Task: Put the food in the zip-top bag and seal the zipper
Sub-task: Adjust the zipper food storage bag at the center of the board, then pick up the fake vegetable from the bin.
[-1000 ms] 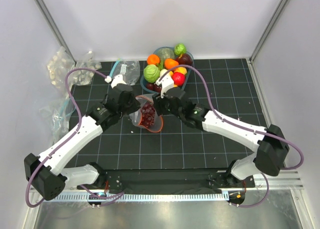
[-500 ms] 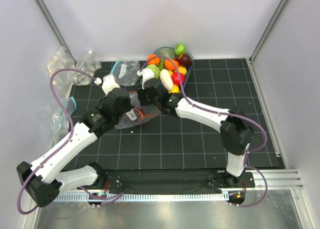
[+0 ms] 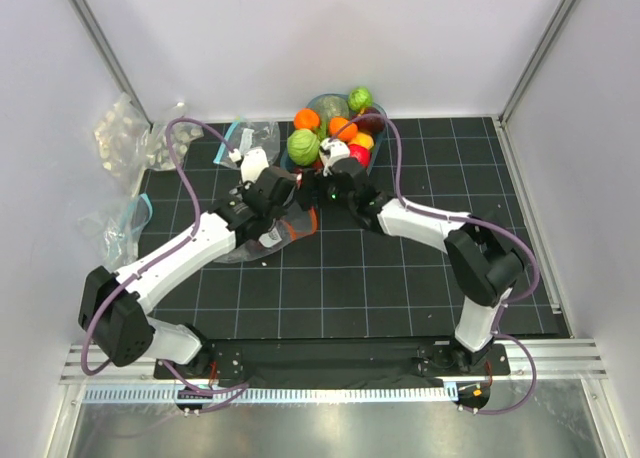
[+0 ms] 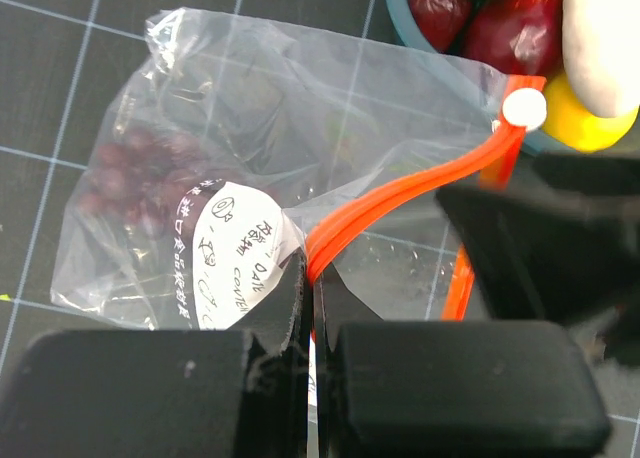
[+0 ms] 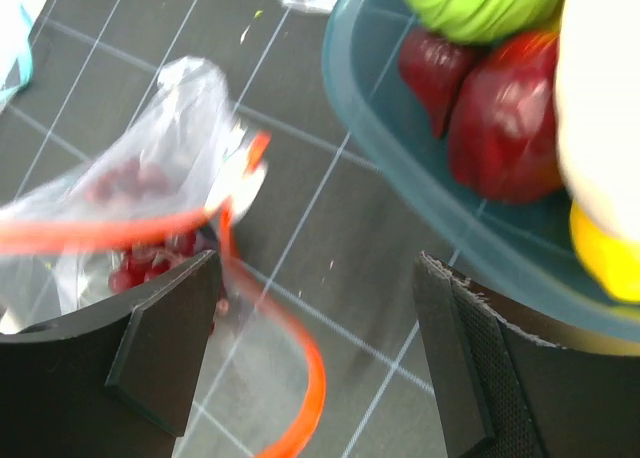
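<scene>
The zip-top bag (image 4: pixel 200 138) lies on the black grid mat, clear and crinkly, with purple grapes (image 4: pixel 130 173) inside. Its orange-red zipper (image 4: pixel 400 193) curves across the mouth to a white slider (image 4: pixel 523 108). My left gripper (image 4: pixel 312 268) is shut on the zipper's near end. My right gripper (image 5: pixel 320 348) is open well above the mat, with a loop of zipper (image 5: pixel 305 378) between its fingers and nothing gripped. From above, both grippers (image 3: pixel 283 190) (image 3: pixel 318 185) meet at the bag's mouth. The rest of the food, including a green cabbage (image 3: pixel 303 146), fills a bowl.
The teal bowl (image 5: pixel 420 208) sits right behind the bag, holding a red apple (image 5: pixel 510 118), a lemon (image 5: pixel 600 263) and a white vegetable (image 5: pixel 600 98). Spare clear bags (image 3: pixel 125 133) with teal strips (image 3: pixel 130 228) lie at the left edge. White walls enclose the mat.
My right gripper has opened wide and come down beside the bowl. My left gripper has moved lower, still shut on the zipper. The bag now lies flatter.
</scene>
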`<action>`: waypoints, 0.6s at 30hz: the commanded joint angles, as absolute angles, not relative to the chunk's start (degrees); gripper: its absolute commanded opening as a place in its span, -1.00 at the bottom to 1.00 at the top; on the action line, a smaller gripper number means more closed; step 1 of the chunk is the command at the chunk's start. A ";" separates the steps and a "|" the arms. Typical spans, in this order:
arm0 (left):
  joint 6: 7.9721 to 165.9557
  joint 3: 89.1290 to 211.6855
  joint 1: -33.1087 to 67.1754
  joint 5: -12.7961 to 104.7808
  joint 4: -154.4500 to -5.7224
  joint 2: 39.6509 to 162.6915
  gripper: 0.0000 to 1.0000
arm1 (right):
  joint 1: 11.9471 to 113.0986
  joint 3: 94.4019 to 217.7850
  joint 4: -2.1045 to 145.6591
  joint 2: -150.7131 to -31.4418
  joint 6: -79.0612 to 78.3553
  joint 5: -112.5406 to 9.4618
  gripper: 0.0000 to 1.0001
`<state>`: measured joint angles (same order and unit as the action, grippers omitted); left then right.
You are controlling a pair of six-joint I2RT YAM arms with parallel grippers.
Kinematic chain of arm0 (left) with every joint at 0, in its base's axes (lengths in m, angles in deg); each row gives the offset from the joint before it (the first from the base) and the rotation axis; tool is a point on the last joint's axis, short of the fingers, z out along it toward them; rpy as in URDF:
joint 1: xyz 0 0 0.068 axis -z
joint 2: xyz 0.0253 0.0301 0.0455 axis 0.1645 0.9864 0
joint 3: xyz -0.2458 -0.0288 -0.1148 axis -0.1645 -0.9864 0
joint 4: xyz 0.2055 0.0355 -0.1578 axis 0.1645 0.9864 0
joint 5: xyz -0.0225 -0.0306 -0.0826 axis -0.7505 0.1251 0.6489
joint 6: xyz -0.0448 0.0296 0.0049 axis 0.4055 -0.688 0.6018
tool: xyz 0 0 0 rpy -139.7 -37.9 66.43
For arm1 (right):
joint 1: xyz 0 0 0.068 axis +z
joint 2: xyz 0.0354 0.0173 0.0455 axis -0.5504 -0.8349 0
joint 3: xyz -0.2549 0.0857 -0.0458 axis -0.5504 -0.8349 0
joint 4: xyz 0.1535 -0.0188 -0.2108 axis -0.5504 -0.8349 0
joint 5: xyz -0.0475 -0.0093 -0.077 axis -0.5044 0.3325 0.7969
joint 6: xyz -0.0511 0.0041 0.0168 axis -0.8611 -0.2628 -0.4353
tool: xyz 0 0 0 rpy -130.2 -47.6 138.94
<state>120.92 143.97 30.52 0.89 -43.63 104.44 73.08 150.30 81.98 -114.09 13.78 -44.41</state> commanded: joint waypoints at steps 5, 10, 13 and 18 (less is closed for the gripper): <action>119.86 147.76 29.56 2.66 -43.97 105.92 -1.00 | 73.91 137.16 101.45 -100.72 8.31 -44.16 0.72; 119.51 147.76 29.38 2.66 -43.97 106.54 -0.99 | 73.91 129.33 115.60 -98.41 4.62 -42.07 0.80; 119.07 148.11 29.38 2.41 -43.97 106.19 -0.99 | 73.21 136.75 105.28 -98.24 2.08 -38.64 0.76; 119.41 153.63 29.47 -1.91 -39.50 108.37 -1.00 | 70.94 144.43 96.29 -101.65 0.74 -31.60 0.76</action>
<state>119.70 147.86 29.78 1.94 -41.67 107.30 72.99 138.26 98.42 -99.95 3.18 -37.24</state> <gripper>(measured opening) 0.016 0.882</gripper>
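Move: The white slider end of the bag's orange zipper lies about 3 cm ahead of the open right hand, 3 cm to its left and a little below. The food basket's middle is some 10 cm ahead, 7 cm to the right and 7 cm down; the grapes inside the bag lie roughly 13 cm left, 1 cm back and 9 cm down. From the left hand, which already pinches the zipper edge, the slider end is about 5 cm ahead, 5 cm right and 4 cm below. Lift the right gripper, fingers kept wide open, away from the bag's mouth: draw it back about 3 cm first, then raise it some 9 cm while drifting right and coming forward again, tipping the fingertips up about 20 degrees. Keep the left fingers shut on the orange zipper edge, holding it almost still. ##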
